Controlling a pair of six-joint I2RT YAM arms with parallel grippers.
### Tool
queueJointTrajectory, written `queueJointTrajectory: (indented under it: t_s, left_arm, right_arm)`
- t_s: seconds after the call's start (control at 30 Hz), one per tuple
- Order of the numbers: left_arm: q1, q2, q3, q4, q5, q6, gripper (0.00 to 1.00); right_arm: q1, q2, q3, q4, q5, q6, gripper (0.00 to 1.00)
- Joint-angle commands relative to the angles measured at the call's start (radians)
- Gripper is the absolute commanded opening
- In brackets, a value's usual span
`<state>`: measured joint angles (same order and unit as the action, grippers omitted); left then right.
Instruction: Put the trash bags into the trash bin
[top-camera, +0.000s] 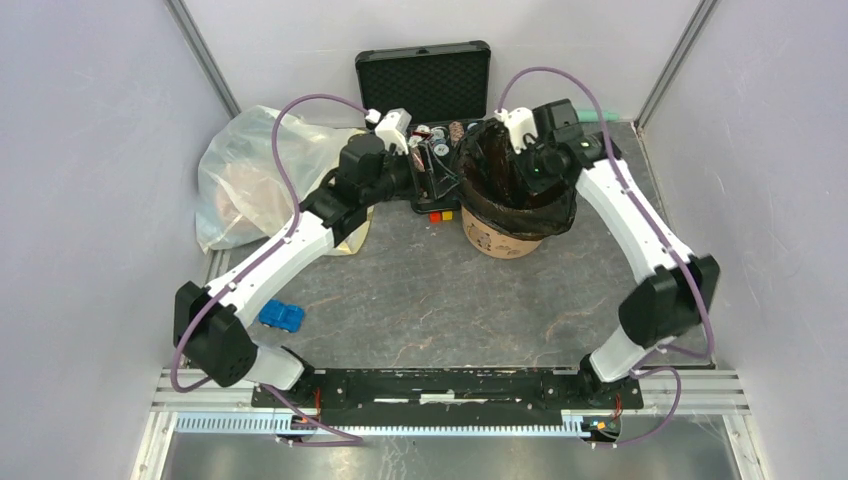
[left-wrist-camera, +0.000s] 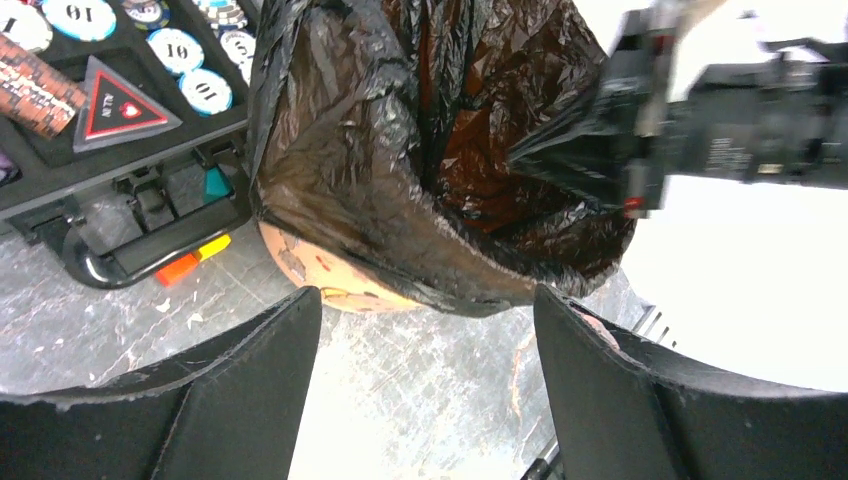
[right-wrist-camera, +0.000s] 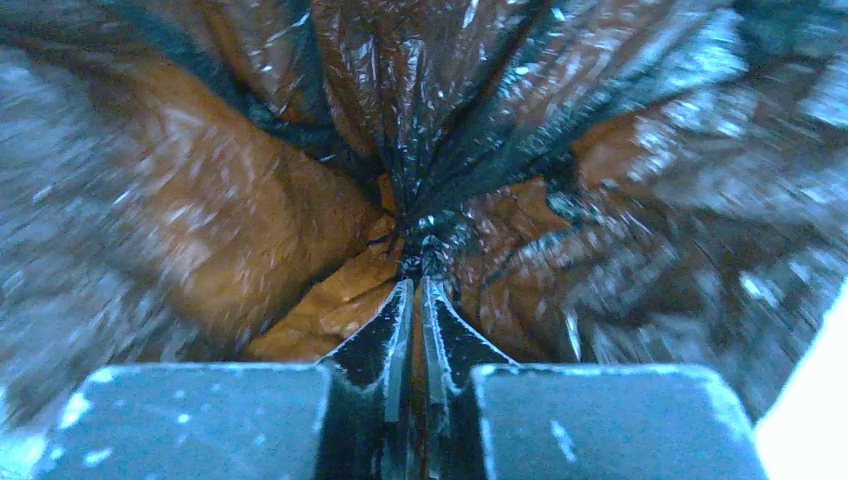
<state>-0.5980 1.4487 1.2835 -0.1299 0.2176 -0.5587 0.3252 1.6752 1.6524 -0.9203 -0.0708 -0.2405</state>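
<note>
The peach-orange trash bin (top-camera: 500, 240) stands at the back middle of the table. A glossy black trash bag (top-camera: 505, 180) lines its mouth and drapes over the rim. My right gripper (top-camera: 517, 160) reaches down into the bin. In the right wrist view its jaws (right-wrist-camera: 413, 285) are all but together, pinching a gathered fold of the bag (right-wrist-camera: 430, 130), whose creases fan out from the tips. My left gripper (left-wrist-camera: 428, 330) is open just left of the bin (left-wrist-camera: 330, 275), with only bare table between its fingers; the bag (left-wrist-camera: 400, 150) hangs right ahead of it.
An open black case (top-camera: 425, 80) of poker chips (left-wrist-camera: 190, 50) lies behind and left of the bin. A large translucent whitish bag (top-camera: 250, 175) fills the back left. A blue toy car (top-camera: 282, 316) lies front left. Small red and yellow blocks (top-camera: 440, 215) sit by the case.
</note>
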Motion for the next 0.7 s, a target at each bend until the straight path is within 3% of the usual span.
queueJointTrajectory:
  t_s: [0.0, 0.13, 0.3, 0.4, 0.67]
  left_arm:
    - [-0.004, -0.101, -0.05, 0.024, -0.026, 0.057, 0.84]
    - [-0.005, -0.163, -0.086, 0.006, -0.038, 0.069, 0.84]
    - [-0.004, -0.263, -0.152, -0.014, -0.065, 0.082, 0.85]
    - [-0.005, -0.327, -0.202, -0.03, -0.079, 0.084, 0.85]
    - [-0.004, -0.482, -0.317, -0.117, -0.137, 0.103, 0.86]
  right_arm:
    - [-0.001, -0.191, -0.043, 0.049, 0.0, 0.028, 0.14]
    - [0.0, -0.316, -0.087, 0.089, -0.108, 0.038, 0.35]
    - [0.074, -0.421, -0.136, 0.091, -0.232, 0.02, 0.7]
    - [0.134, -0.444, -0.174, 0.083, -0.24, -0.009, 0.98]
    - [0.244, -0.411, -0.235, 0.102, -0.088, -0.055, 0.98]
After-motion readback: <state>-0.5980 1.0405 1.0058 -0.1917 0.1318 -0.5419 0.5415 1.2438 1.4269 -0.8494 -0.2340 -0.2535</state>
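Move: The right hand, shut, is still inside the bag-lined bin. The trash bag's near-left rim lies roughly 10 cm back, 8 cm left and 4 cm above it; the trash bin's middle is some 2 cm back, 3 cm left and 8 cm lower. The chip case lies about 13 cm ahead and 18 cm left, 19 cm down. From the left hand, that rim is about 6 cm back, 6 cm right and 4 cm below. The right hand comes up out of the bag by about 11 cm while drawing back, then swings left and sinks a few centimetres towards the bag's near-left rim, some 11 cm back in all, its fingers opening from nearly shut to fully wide and the hand turning about 20 degrees counter-clockwise as its left side rises. Meanwhile the left hand, still open, withdraws back and to its left by about 7 cm each way, away from the bin; whether the right fingers touch the rim at the end can't be seen. ##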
